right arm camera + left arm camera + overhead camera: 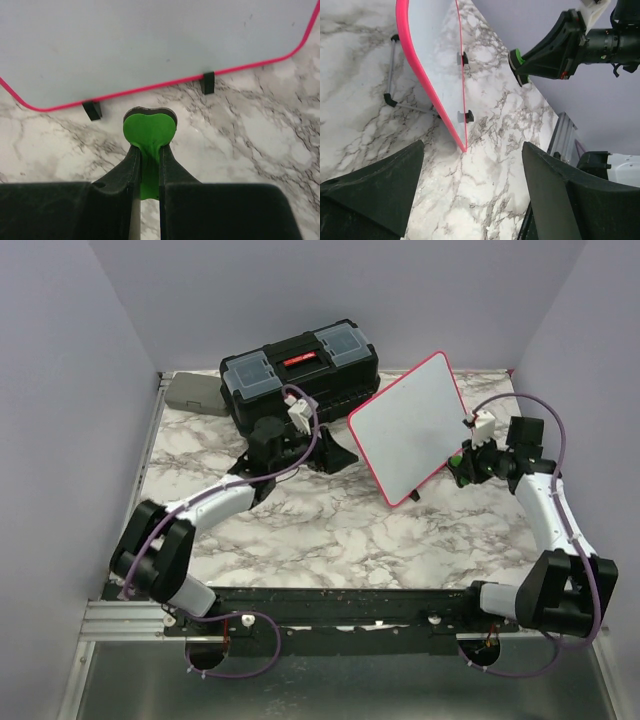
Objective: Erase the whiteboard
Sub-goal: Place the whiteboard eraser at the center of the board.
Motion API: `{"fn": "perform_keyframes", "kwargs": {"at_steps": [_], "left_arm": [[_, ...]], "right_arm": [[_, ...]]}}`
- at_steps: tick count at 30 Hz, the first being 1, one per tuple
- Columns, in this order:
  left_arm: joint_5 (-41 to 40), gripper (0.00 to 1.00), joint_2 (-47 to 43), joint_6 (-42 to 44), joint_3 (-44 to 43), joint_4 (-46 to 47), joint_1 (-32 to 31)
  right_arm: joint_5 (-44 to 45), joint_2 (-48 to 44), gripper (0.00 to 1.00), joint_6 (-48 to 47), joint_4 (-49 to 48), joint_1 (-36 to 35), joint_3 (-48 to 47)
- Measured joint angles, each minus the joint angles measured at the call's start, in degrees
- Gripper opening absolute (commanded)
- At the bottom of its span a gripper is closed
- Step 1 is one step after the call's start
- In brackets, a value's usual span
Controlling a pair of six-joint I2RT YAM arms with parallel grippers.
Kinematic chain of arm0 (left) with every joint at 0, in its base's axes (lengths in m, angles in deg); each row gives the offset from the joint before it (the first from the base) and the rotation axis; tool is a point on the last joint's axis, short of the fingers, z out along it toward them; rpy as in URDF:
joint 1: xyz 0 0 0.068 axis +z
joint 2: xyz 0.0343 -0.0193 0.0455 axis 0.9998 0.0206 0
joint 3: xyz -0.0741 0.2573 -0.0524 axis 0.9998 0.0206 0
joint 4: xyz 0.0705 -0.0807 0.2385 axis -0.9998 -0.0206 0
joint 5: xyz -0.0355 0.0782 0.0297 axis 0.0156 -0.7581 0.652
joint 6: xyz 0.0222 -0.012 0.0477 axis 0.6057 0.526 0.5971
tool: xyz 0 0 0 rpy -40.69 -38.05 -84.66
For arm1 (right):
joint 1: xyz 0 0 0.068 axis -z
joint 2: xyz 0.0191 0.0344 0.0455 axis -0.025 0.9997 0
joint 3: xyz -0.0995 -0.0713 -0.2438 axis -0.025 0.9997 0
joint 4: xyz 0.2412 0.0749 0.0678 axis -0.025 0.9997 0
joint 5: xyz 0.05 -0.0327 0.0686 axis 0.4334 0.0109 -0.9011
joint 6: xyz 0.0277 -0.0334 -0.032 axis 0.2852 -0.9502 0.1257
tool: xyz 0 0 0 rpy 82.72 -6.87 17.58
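Note:
The whiteboard, white with a pink-red frame, stands tilted on the marble table right of centre. Its face looks blank, with two black feet along the lower edge. The left wrist view shows the whiteboard nearly edge-on, with a wire stand behind it. My right gripper is shut on a green bone-shaped eraser with a dark pad, just off the board's lower right edge. My left gripper is open and empty beside the board's left corner, not touching it.
A black toolbox with a red latch stands at the back, just behind my left gripper. A small grey box lies at the back left. Purple walls close in the table on three sides.

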Motion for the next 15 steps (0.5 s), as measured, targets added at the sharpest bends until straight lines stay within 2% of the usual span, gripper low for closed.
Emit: {"fn": "perform_keyframes", "kwargs": {"at_steps": [6, 11, 15], "left_arm": [[-6.49, 0.84, -16.11, 5.90, 6.80, -5.03, 0.79], [-13.16, 0.98, -32.98, 11.15, 11.34, -12.98, 2.34], [-17.07, 0.98, -44.89, 13.62, 13.20, -20.20, 5.55]], "right_arm": [[-0.04, -2.64, 0.01, -8.70, 6.58, 8.50, 3.15], [-0.52, -0.22, 0.01, -14.49, 9.66, 16.87, 4.59], [-0.90, 2.99, 0.02, -17.86, 9.84, 21.07, 4.76]]}}
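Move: The right hand holds the eraser just off the whiteboard's lower right side. The bare table it heads over lies about 8 cm back, 12 cm right and 14 cm down; the whiteboard's middle is about 11 cm ahead, 14 cm left and level in height. The near black clip is 3 cm back, 11 cm left, 11 cm down. From the empty left hand the whiteboard's middle is some 13 cm ahead, 19 cm right, 8 cm lower; the toolbox 30 cm ahead, 12 cm left, 12 cm lower. Still pinching the green eraser in nearly shut fingers, the right hand carries it away from the whiteboard, about 10 cm right while drawing back and sinking, fingertips tipping a little further down. The left hand, already clear of the board, swings off left, rising and drawing back some 17 cm in all, turning counter-clockwise, tilting up and opening the rest of the way. ##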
